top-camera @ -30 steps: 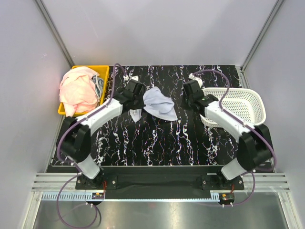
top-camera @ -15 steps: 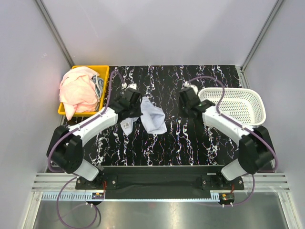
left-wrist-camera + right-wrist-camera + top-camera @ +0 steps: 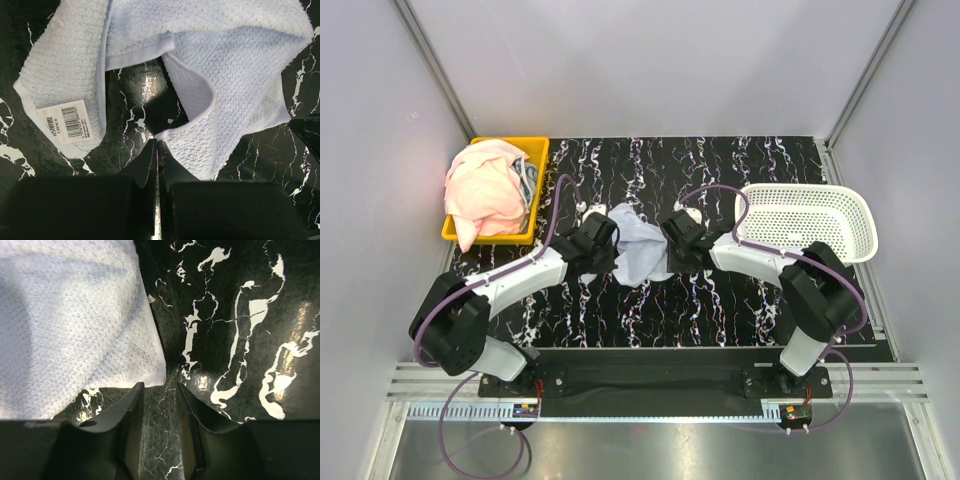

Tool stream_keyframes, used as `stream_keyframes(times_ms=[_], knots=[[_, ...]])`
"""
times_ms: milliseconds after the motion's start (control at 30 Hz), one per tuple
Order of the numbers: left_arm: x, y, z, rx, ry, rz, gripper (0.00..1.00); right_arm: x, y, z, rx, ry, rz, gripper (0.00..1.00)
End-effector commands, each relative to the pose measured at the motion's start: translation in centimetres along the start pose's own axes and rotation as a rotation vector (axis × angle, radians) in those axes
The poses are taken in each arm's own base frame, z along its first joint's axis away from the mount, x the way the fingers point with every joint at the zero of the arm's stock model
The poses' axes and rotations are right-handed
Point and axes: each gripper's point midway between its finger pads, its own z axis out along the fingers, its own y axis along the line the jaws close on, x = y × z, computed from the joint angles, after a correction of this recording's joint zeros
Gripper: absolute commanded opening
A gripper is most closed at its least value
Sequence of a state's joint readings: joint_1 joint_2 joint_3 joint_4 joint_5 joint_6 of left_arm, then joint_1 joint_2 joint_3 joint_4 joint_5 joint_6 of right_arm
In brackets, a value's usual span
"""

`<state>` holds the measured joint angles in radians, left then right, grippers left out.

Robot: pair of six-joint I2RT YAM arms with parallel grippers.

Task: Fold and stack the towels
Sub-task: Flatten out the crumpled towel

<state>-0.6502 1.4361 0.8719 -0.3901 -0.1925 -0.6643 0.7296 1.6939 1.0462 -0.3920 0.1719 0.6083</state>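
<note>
A pale blue-white towel (image 3: 642, 252) lies crumpled on the black marbled table, between my two grippers. My left gripper (image 3: 611, 250) is at its left side. In the left wrist view the towel (image 3: 240, 65) spreads ahead and my left gripper (image 3: 157, 143) is shut, with a towel corner pinched at its tips. A white label (image 3: 62, 121) shows on a folded-over edge. My right gripper (image 3: 669, 247) is at the towel's right side. In the right wrist view it (image 3: 159, 390) is open, low over the table, just short of a towel corner (image 3: 75, 315).
A yellow bin (image 3: 542, 160) at the back left holds a heap of pink towels (image 3: 482, 190) and a patterned cloth. A white mesh basket (image 3: 810, 215) stands at the right. The enclosure walls close off the back and sides.
My left gripper has pulled the pale blue towel toward the near side. My right arm has swung left from the basket to the towel's right edge.
</note>
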Motion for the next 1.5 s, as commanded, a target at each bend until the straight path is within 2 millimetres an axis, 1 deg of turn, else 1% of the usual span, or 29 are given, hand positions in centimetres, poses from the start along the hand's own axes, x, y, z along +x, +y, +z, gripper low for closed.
stream_keyframes(times_ms=[0, 300, 400, 433, 467, 533, 600, 633, 667, 700, 733, 767, 800, 833, 867, 933, 967, 1033, 1067, 1133, 1167, 1200, 1233, 1267, 1300, 1333, 1400, 1433, 1467], knots=[[-2.0, -0.8, -0.5, 0.028, -0.092, -0.029, 0.00, -0.1, 0.8, 0.8, -0.004, -0.021, 0.021, 0.40], [-1.9, -0.7, -0.4, 0.026, -0.088, -0.020, 0.00, 0.1, 0.8, 2.4, 0.014, -0.022, 0.032, 0.41], [-1.8, -0.6, -0.5, 0.023, -0.086, -0.017, 0.00, 0.4, 0.8, 3.0, 0.016, -0.015, 0.035, 0.38], [-1.8, -0.6, -0.6, 0.024, -0.089, -0.016, 0.00, 0.5, 0.8, 3.0, 0.018, -0.011, 0.036, 0.35], [-1.8, -0.5, -0.6, 0.021, -0.088, -0.012, 0.00, 0.5, 0.7, 3.0, 0.019, -0.012, 0.039, 0.27], [-1.9, -0.5, -0.9, 0.023, -0.093, -0.009, 0.00, 0.4, 0.4, 2.6, 0.030, -0.021, 0.039, 0.18], [-2.0, -0.5, -1.3, 0.024, -0.091, 0.002, 0.00, -0.4, 0.3, 1.2, 0.029, -0.048, 0.040, 0.07], [-2.4, -0.7, -2.0, 0.037, -0.101, 0.003, 0.00, -0.9, 0.4, 0.5, 0.025, -0.061, 0.036, 0.02], [-2.7, -0.8, -2.4, 0.042, -0.106, 0.010, 0.00, -2.2, 0.9, -1.2, 0.000, -0.102, 0.039, 0.00], [-2.7, -0.7, -2.9, 0.043, -0.104, 0.015, 0.00, -2.5, 0.8, -2.2, 0.002, -0.110, 0.033, 0.00], [-3.1, -1.0, -3.9, 0.062, -0.118, 0.016, 0.00, -3.2, 0.8, -3.3, -0.005, -0.132, 0.023, 0.00], [-3.9, -1.4, -4.9, 0.080, -0.136, 0.019, 0.00, -5.0, 1.5, -5.8, -0.047, -0.189, 0.035, 0.00], [-4.1, -1.4, -5.8, 0.087, -0.137, 0.026, 0.00, -5.5, 1.4, -7.1, -0.045, -0.209, 0.030, 0.00], [-5.1, -1.8, -7.7, 0.121, -0.173, 0.021, 0.00, -6.3, 1.4, -8.5, -0.056, -0.236, 0.018, 0.00], [-6.5, -2.6, -9.4, 0.150, -0.213, 0.024, 0.00, -8.2, 2.1, -11.4, -0.099, -0.302, 0.034, 0.00], [-7.5, -2.7, -11.8, 0.168, -0.241, 0.030, 0.00, -9.5, 2.1, -14.3, -0.122, -0.354, 0.023, 0.00], [-9.4, -3.6, -14.6, 0.213, -0.301, 0.029, 0.00, -11.0, 2.6, -17.2, -0.165, -0.411, 0.028, 0.00], [-10.7, -4.1, -17.5, 0.255, -0.343, 0.030, 0.00, -12.3, 3.1, -19.9, -0.205, -0.464, 0.018, 0.00], [-12.1, -4.8, -20.2, 0.302, -0.396, 0.021, 0.00, -13.5, 3.4, -22.5, -0.239, -0.510, 0.025, 0.00], [-13.3, -5.3, -23.1, 0.350, -0.438, 0.015, 0.00, -14.5, 3.7, -25.0, -0.270, -0.555, 0.017, 0.00], [-13.7, -5.4, -24.6, 0.374, -0.462, 0.009, 0.00, -15.4, 3.9, -27.1, -0.296, -0.593, 0.023, 0.00], [-14.6, -5.9, -26.8, 0.414, -0.503, 0.002, 0.00, -15.8, 4.0, -28.3, -0.310, -0.614, 0.023, 0.00], [-15.0, -5.9, -27.9, 0.434, -0.523, -0.002, 0.00, -16.2, 4.0, -29.2, -0.319, -0.633, 0.020, 0.00], [-15.4, -6.1, -29.1, 0.455, -0.541, -0.009, 0.00, -16.8, 4.1, -31.0, -0.344, -0.669, 0.025, 0.00], [-15.6, -6.2, -30.4, 0.482, -0.562, -0.011, 0.00, -17.1, 4.1, -31.8, -0.354, -0.686, 0.026, 0.00], [-16.1, -6.4, -32.1, 0.513, -0.591, -0.018, 0.00, -17.6, 4.3, -33.2, -0.375, -0.711, 0.026, 0.00], [-16.2, -6.5, -33.8, 0.548, -0.609, -0.024, 0.00, -17.9, 4.4, -34.6, -0.400, -0.730, 0.021, 0.00], [-16.6, -6.4, -35.5, 0.575, -0.640, -0.033, 0.00, -18.2, 4.7, -35.8, -0.422, -0.748, 0.022, 0.00], [-16.6, -6.4, -36.1, 0.588, -0.650, -0.037, 0.00, -18.4, 4.8, -36.4, -0.436, -0.757, 0.021, 0.00]])
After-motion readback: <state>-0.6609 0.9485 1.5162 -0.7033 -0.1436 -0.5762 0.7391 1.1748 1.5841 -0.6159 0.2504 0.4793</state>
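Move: The towel's loose near right corner lies almost between the right hand's open fingers, about 1 cm ahead, 1 cm left and 3 cm below. The crumpled middle of the towel is some 8 cm ahead, 6 cm left and 4 cm below, and the white basket about 12 cm ahead and 27 cm right. The left hand already holds another edge of the towel. From it, that loose corner is about 11 cm right, roughly level fore and aft, and 5 cm down, while the tagged flap is some 7 cm left, neither ahead nor back, and 5 cm down. The right hand's fingers close on the loose corner and pinch it after sinking about 2.5 cm, while the left waits with its grip kept. Then both rise fast together, nearly 40 cm off the table, fingers swinging up and inward by some 45 degrees; late in the lift they spread a few centimetres apart and the left draws back about 5 cm. ##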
